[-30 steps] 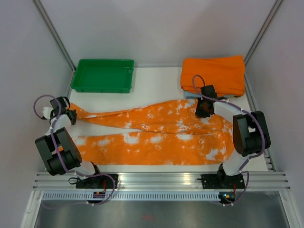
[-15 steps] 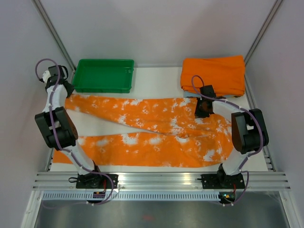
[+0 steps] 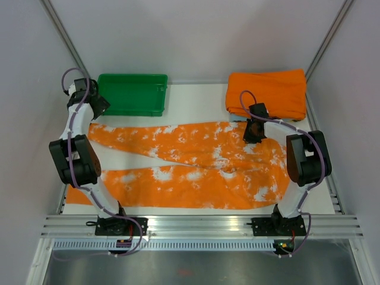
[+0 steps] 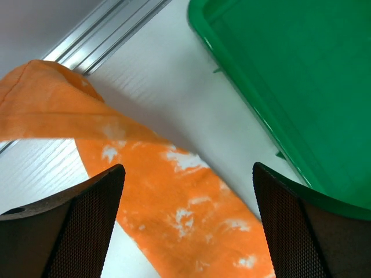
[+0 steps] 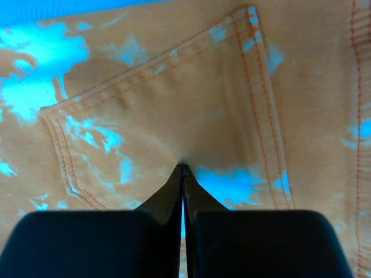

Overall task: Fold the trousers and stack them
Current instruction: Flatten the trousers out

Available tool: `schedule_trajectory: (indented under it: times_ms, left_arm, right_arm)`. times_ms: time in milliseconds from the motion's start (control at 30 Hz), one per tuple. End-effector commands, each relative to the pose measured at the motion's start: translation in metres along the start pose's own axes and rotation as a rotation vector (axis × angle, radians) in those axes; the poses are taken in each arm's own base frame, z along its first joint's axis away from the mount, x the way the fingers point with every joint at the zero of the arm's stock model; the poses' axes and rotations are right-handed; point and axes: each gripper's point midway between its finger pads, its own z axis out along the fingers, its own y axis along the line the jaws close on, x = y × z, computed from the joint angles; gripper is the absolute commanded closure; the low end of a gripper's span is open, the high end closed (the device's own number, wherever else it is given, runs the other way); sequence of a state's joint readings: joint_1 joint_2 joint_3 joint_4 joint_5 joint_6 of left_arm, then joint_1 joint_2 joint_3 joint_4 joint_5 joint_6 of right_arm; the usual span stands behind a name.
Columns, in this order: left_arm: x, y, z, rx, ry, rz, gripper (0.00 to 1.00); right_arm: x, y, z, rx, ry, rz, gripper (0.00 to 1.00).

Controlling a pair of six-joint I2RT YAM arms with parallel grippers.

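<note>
The trousers, orange with white splashes, lie flat across the table with both legs pointing left. My left gripper hovers open by the tray's near-left corner. In the left wrist view the far leg's end lies loose on the table below the open left gripper, with nothing between its fingers. My right gripper rests on the seat of the trousers. In the right wrist view that gripper is shut, its tips pressed onto a back pocket.
A green tray stands at the back left, its rim close to my left gripper. A plain orange folded cloth lies at the back right, just beyond my right gripper. Metal rails run along the near edge.
My left gripper carried the far leg's end from the near left up beside the green tray, then opened and let it go. The leg now lies straighter. My right gripper closed fully.
</note>
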State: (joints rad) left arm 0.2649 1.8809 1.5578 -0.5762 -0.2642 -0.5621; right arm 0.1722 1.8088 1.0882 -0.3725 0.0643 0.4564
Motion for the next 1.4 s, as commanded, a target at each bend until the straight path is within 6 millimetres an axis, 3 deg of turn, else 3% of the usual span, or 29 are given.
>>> schedule_trajectory:
  times_ms: [0,100,267,300,467,533,633,833,1033,1100,1133,1167,1233,1367]
  left_arm:
    - [-0.022,-0.007,-0.054,0.048,-0.142,0.056,0.04]
    - [-0.006,0.008,-0.06,0.026,-0.147,0.047,0.04]
    - [0.014,0.036,-0.064,-0.066,-0.103,-0.001,0.04]
    - [0.025,0.054,-0.057,-0.125,-0.073,-0.093,0.04]
    - [0.049,0.075,-0.035,-0.093,0.024,-0.226,0.05]
    - [0.056,0.08,-0.029,-0.094,0.036,-0.229,0.05]
    - [0.06,0.08,-0.02,-0.099,0.043,-0.217,0.05]
    - [0.073,0.07,0.01,-0.069,0.096,-0.191,0.1]
    - [0.072,0.064,0.018,-0.034,0.085,-0.165,0.25]
    - [0.069,0.052,0.022,0.027,0.082,-0.116,0.36]
    - [0.07,0.046,0.023,0.05,0.081,-0.097,0.42]
    - [0.069,0.042,0.024,0.067,0.078,-0.081,0.56]
    - [0.069,0.03,0.025,0.086,0.061,-0.033,0.69]
    - [0.077,0.022,0.036,0.052,0.074,0.007,0.83]
  right_arm:
    - [-0.014,-0.007,0.027,0.054,-0.047,0.044,1.0]
    - [-0.008,-0.027,0.039,0.118,-0.013,0.087,1.0]
    - [-0.003,-0.084,0.035,0.207,-0.007,0.204,1.0]
    - [0.001,-0.125,0.029,0.3,0.0,0.279,1.0]
    - [0.01,-0.164,0.015,0.402,-0.018,0.316,1.0]
    - [0.012,-0.17,0.01,0.404,-0.025,0.312,1.0]
    - [0.014,-0.165,0.007,0.365,-0.026,0.294,1.0]
    - [0.0,-0.12,0.006,0.136,-0.056,0.219,1.0]
    - [-0.005,-0.083,0.001,0.117,-0.058,0.054,1.0]
    - [-0.004,-0.065,0.001,0.082,-0.043,0.029,1.0]
    - [-0.005,-0.064,0.0,0.078,-0.04,0.033,1.0]
    - [-0.013,-0.061,-0.005,0.078,-0.046,0.035,1.0]
    - [-0.025,-0.059,-0.015,0.081,-0.067,0.031,1.0]
    - [-0.072,-0.062,-0.058,0.13,-0.188,0.02,0.96]
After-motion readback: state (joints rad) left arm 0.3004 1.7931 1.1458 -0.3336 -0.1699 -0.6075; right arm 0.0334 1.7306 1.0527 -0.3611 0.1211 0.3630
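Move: The far trouser leg's hem end lies just below the left hand, some 4 cm nearer the base, 2 cm to its left and 11 cm down. From that hand the green basket's middle is about 12 cm ahead, 13 cm right and 9 cm lower; the near leg's hem is about 29 cm back and 12 cm left, 12 cm down. The trouser pocket sits under the right fingertips, its middle 3 cm ahead and 1 cm left, level in height; the orange stack is 18 cm ahead and 6 cm right of the right hand, 3 cm higher. The trousers' pocket area is dragged rightward under the right hand's shut fingertips, already on the cloth: the hand sweeps about 12 cm right, then returns nearly half of that, rising a centimetre last. Over the far leg's hem end, the wide-open left hand lifts and draws back, sinks, then comes forward again, ending about 8 cm lower and 6 cm back while its fingers nearly close; its touch on cloth can't be seen. ##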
